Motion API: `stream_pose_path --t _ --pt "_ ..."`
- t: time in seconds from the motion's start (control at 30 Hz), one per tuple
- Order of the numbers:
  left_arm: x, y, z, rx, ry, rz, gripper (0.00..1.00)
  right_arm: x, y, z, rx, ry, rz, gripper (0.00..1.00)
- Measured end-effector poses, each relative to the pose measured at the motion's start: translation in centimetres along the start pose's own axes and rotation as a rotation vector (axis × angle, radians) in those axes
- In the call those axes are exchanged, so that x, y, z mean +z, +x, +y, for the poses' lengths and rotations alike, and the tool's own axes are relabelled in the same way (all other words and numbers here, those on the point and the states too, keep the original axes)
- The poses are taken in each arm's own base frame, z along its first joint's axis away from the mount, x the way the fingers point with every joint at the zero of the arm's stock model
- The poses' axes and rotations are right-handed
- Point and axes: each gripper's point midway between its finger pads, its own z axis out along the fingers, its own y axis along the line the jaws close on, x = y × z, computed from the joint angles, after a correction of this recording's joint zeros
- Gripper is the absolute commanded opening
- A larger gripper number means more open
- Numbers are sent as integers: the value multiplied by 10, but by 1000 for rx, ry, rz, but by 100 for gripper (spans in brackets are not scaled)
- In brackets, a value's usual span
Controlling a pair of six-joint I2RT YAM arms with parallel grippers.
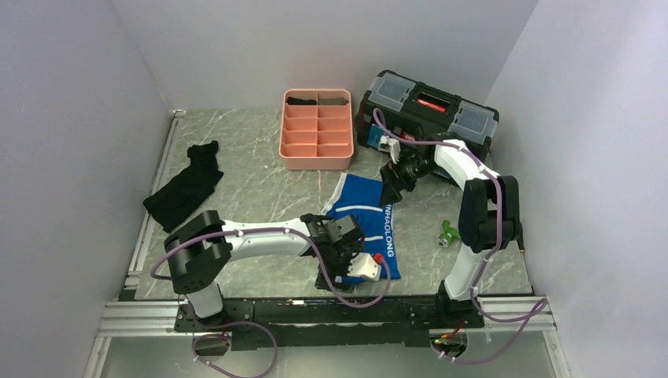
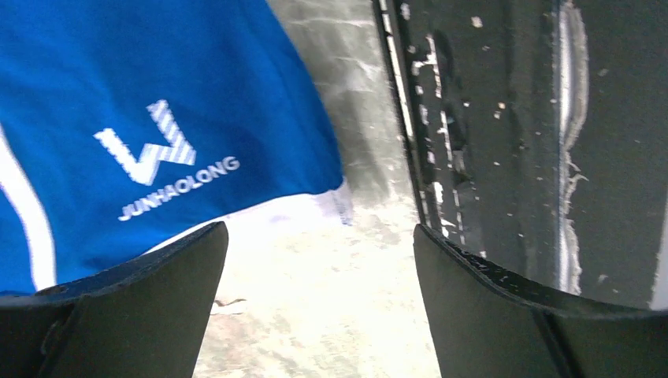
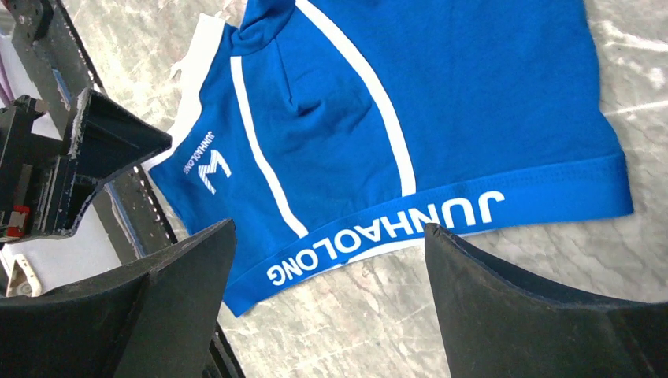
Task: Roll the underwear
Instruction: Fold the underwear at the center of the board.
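Observation:
The underwear (image 1: 366,216) lies flat on the marble table, bright blue with white stripes and white lettering on its waistband. My left gripper (image 1: 335,269) hangs open over its near corner by the table's front edge. In the left wrist view the logo leg of the underwear (image 2: 118,94) lies up and left of the left gripper (image 2: 319,230), with bare table between the fingers. My right gripper (image 1: 391,187) is open at the garment's far right edge. In the right wrist view the right gripper (image 3: 329,228) hovers beside the waistband of the underwear (image 3: 441,102), holding nothing.
A pink divided tray (image 1: 317,146) stands at the back, with dark rolls (image 1: 317,100) in its far compartments. A black toolbox (image 1: 429,114) sits at the back right. A black cloth (image 1: 185,189) lies at left, a small green object (image 1: 449,232) at right. A black rail (image 2: 488,118) borders the near edge.

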Motion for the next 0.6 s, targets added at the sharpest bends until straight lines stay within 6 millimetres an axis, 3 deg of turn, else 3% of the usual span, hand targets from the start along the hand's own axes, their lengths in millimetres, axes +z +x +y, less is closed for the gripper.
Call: stream_pose_path --t 0.2,0.4,0.6 --pt "1 -3 12 0 -80 -4 83 -13 7 -1 7 31 -12 91" --pt "10 4 -3 21 -86 30 74 -19 23 -7 48 49 -3 91" --pt "12 -2 -4 41 -119 28 60 -23 31 -6 69 55 -5 91"
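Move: The left fingers straddle the underwear's near left corner, which lies roughly 2 cm below them, about 1 cm back and 1 cm to the right; the underwear's middle is some 13 cm ahead and 7 cm right. The black front rail runs about 7 cm behind this hand. From the right hand, the underwear's middle lies around 7 cm back, 6 cm left and 7 cm down, and the green tool about 9 cm back and 16 cm right. Around the underwear's near left corner the left fingers close by roughly a third, not yet shut; whether they touch the cloth can't be seen. That hand edges about 1 cm forward, then comes back and sinks, ending about 1 cm lower, its wrist turning slightly. The open right hand draws away to its right, about 3.5 cm, easing back some 2 cm. ##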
